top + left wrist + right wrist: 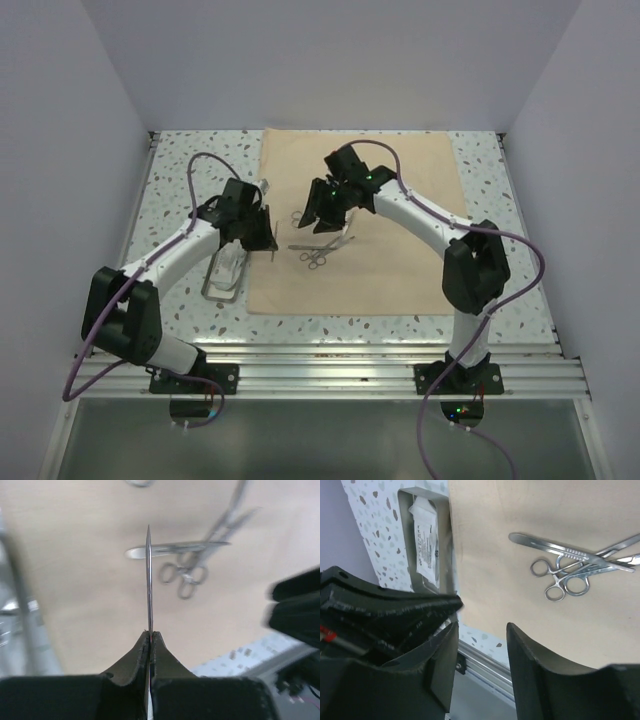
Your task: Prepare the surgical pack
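The beige cloth (pixel 400 200) of the surgical pack lies flat on the table. Silver scissor-like instruments (pixel 318 250) lie crossed on it, also in the left wrist view (pixel 185 572) and the right wrist view (pixel 570 570). My left gripper (pixel 151 635) is shut on a thin steel instrument (pixel 149 580), seen edge-on and held above the cloth's left part (pixel 272 235). My right gripper (pixel 482 630) hangs open with nothing between its fingers, just above the instruments (pixel 318 205). The small steel tray (pixel 225 275) sits left of the cloth and holds a white gauze packet (pixel 426 535).
The left gripper's black body (pixel 385 610) is close beside the right gripper's left finger. A metal rail (pixel 320 362) runs along the table's near edge. White walls close in the left, back and right sides.
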You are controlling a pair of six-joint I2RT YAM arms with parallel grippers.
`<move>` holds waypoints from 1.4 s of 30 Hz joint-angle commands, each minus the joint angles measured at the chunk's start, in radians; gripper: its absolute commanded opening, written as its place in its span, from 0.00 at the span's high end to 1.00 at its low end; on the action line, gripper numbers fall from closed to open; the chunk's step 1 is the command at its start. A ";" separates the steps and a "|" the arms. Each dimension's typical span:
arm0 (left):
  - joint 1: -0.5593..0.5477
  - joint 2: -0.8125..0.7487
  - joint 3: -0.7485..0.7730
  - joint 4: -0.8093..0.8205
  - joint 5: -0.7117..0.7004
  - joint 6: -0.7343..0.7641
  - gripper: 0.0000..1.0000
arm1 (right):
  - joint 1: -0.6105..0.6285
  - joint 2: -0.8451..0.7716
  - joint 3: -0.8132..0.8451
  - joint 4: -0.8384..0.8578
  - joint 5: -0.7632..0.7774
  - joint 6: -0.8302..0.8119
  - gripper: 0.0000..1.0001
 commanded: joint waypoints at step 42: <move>0.152 0.075 0.041 -0.352 -0.528 0.258 0.57 | -0.112 0.384 0.368 -0.290 0.564 -0.140 0.59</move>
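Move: The tray that the left hand's slim pointed instrument goes to has its middle about 16 cm to that hand's left, 1 cm back and 11 below; the silver tweezers lie 13 cm right and 7 ahead. The right hand, empty, has the dark-handled tweezers 10 cm ahead, 11 right and 14 below. From the same hand, at that same depth, the scissors lie 12 ahead and 3 right, the ring-handled clamps 4 ahead and 6 right. The slim instrument, still gripped, is carried left some 17 cm and lowered about 8 into the tray as the left wrist rolls over 40 degrees to point down; the fingers then open and rise about a centimetre. The half-open right hand travels right and down, then mainly forward, some 10 cm each way, steepening to hang over the dark-handled tweezers. ##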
